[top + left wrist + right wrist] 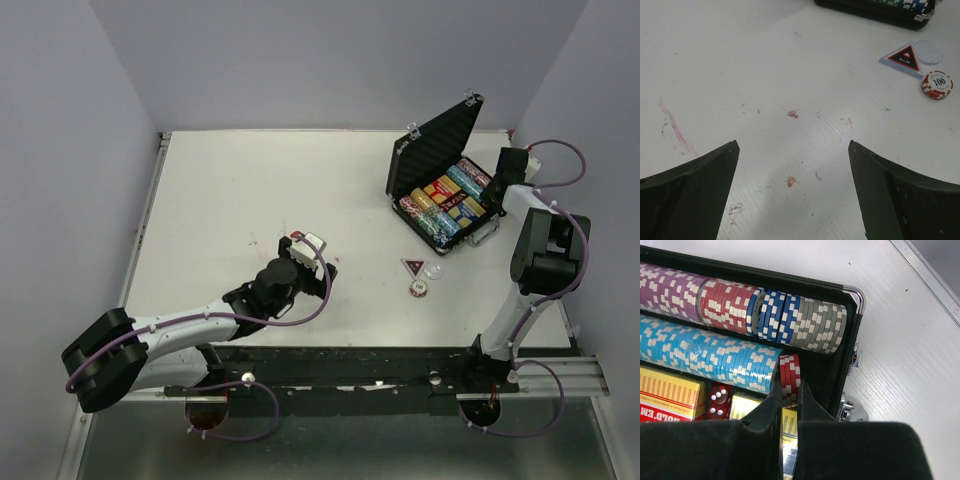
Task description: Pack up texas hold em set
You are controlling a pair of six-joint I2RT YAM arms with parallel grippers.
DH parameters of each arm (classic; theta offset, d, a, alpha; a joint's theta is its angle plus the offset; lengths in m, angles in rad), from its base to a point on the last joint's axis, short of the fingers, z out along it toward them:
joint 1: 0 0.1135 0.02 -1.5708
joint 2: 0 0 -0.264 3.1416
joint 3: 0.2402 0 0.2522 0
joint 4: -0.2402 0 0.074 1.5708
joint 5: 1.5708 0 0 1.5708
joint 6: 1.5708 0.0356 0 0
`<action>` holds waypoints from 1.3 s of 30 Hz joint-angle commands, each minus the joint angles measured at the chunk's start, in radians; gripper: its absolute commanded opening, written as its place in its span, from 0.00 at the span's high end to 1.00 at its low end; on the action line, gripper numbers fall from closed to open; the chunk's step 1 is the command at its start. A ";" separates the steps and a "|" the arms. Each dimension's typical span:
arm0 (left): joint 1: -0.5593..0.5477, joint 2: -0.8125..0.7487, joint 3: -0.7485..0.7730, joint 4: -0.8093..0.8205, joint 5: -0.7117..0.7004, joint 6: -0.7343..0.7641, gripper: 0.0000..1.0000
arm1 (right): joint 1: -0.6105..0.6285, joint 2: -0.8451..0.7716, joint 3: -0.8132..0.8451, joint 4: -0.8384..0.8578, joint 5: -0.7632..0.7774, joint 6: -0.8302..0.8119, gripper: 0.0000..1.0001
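The black ribbed case [437, 150] stands open at the back right, with rows of coloured chips [445, 205] and yellow card decks [670, 397] inside. My right gripper [789, 387] is shut, empty, just above a small stack of red chips [790, 372] on edge at the end of the light-blue chip row [705, 352] by the case wall [855, 340]. On the table in front of the case lie a dark triangular marker [413, 266], a clear disc [434, 270] and a small red chip stack [419, 288]. My left gripper [793, 145] hangs open over bare table, well left of the marker [905, 57].
Red dice [717, 402] sit between the decks in the case. The case's silver latch [852, 410] and handle jut out toward the right arm. Red smudges [675, 130] mark the white tabletop. Grey walls close in the table on three sides.
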 commanded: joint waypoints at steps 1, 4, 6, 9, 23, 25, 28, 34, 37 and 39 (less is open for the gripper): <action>0.002 0.007 0.032 -0.001 -0.008 -0.011 0.01 | -0.005 0.005 0.030 0.041 -0.020 0.032 0.87; 0.002 0.010 0.035 -0.004 -0.006 -0.011 0.01 | -0.005 0.002 0.026 0.041 -0.007 0.036 0.83; 0.002 0.013 0.035 -0.005 -0.006 -0.011 0.01 | -0.005 0.002 0.024 0.039 -0.003 0.038 0.80; 0.002 0.015 0.038 -0.007 -0.006 -0.011 0.01 | -0.005 -0.001 0.017 0.039 0.002 0.044 0.78; 0.002 0.026 0.046 -0.010 -0.003 -0.012 0.01 | -0.007 -0.048 -0.037 0.091 0.014 0.050 0.66; 0.002 0.026 0.046 -0.010 -0.003 -0.011 0.01 | -0.005 -0.047 -0.039 0.091 0.013 0.052 0.66; 0.002 0.026 0.044 -0.010 -0.001 -0.011 0.01 | -0.005 -0.053 -0.049 0.105 0.008 0.050 0.65; 0.002 0.029 0.049 -0.010 -0.003 -0.009 0.01 | -0.005 -0.096 -0.086 0.137 0.005 0.052 0.55; 0.002 0.029 0.047 -0.010 0.000 -0.009 0.01 | -0.008 -0.097 -0.088 0.145 -0.003 0.044 0.49; 0.002 0.029 0.049 -0.011 0.002 -0.011 0.01 | -0.013 -0.087 -0.082 0.145 -0.019 0.047 0.45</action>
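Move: The right hand holds the short red chip stack between its fingertips, already down in the open end of a case row, the stack's middle about 1 cm below the hand point. In that row the light blue chips are centred some 6 cm ahead and 6 cm left; the grey chips are about 3 cm ahead and 4 cm right, the blue card deck 4 cm back and 7 cm left. From the left hand, the red stack is roughly 23 cm ahead, 44 cm right and 8 cm lower. The right fingers let go of the red chip stack, parting from nearly shut to about half open while the hand stays almost in place over the row's end. Then the hand backs off upward by about 1.5 cm, the fingertips tilting up some 5 degrees as they keep spreading, left finger out over the light blue chips. ##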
